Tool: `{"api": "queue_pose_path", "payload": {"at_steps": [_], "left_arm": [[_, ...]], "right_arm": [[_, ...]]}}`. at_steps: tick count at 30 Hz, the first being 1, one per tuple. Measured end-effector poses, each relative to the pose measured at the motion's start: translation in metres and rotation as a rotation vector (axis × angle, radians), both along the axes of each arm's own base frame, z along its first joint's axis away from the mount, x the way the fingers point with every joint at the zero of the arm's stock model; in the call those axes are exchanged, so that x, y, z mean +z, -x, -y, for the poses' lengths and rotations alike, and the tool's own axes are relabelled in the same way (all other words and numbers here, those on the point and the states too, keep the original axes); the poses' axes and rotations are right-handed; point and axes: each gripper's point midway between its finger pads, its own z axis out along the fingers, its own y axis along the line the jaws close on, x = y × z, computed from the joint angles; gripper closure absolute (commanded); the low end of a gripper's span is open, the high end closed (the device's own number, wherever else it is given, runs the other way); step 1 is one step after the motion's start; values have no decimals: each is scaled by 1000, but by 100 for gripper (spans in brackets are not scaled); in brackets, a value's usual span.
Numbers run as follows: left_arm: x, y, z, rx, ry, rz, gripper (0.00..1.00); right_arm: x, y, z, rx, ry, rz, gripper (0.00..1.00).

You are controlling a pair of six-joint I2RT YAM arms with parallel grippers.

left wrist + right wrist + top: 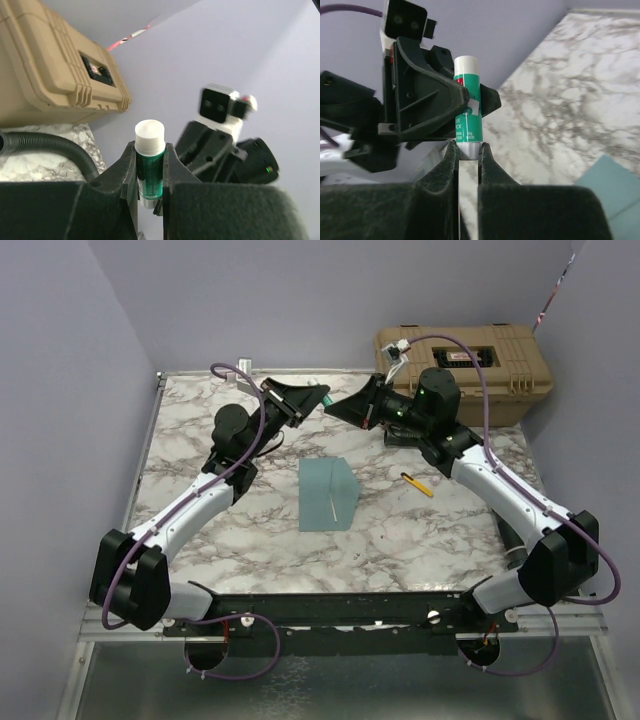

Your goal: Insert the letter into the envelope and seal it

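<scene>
The teal envelope lies flat in the middle of the marble table, its flap open to the right, with a thin pale line on it; its corner shows in the right wrist view. The letter is out of view. Both grippers meet in the air above the table's far side. My left gripper is shut on the green body of a glue stick with white ends. My right gripper is shut on the stick's grey-white end, fingertips pressed to both sides.
A tan hard case stands at the back right, on the table. A small yellow and black pen-like object lies right of the envelope. Purple-grey walls close in the left and back.
</scene>
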Motion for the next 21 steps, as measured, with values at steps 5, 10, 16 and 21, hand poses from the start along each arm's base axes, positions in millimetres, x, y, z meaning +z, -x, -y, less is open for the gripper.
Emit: {"api": "queue_pose_path", "payload": {"at_steps": [5, 10, 16, 21], "left_arm": [[21, 17, 1, -33, -1, 152, 100], [49, 37, 4, -85, 33, 307, 100], [68, 53, 3, -111, 51, 425, 100], [77, 56, -2, -96, 69, 470, 100]], "right_arm": [[15, 19, 2, 131, -289, -209, 99], [42, 36, 6, 249, -571, -396, 99], [62, 47, 13, 345, -755, -558, 47], [67, 30, 17, 219, -664, -451, 23]]}}
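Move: The glue stick is already held between both hands: its middle sits in the left fingers, and about 3 cm above, 2 cm forward and 1 cm left of the right fingers, which pinch its lower end. The envelope with the letter lies roughly 33 cm below the right hand, 7 cm back and 1 cm to its left; the yellow cutter, also on the table, is about 5 cm back and 18 cm right. Both hands carry the glue stick up about 7 cm and back; the right rolls, then lets go. ##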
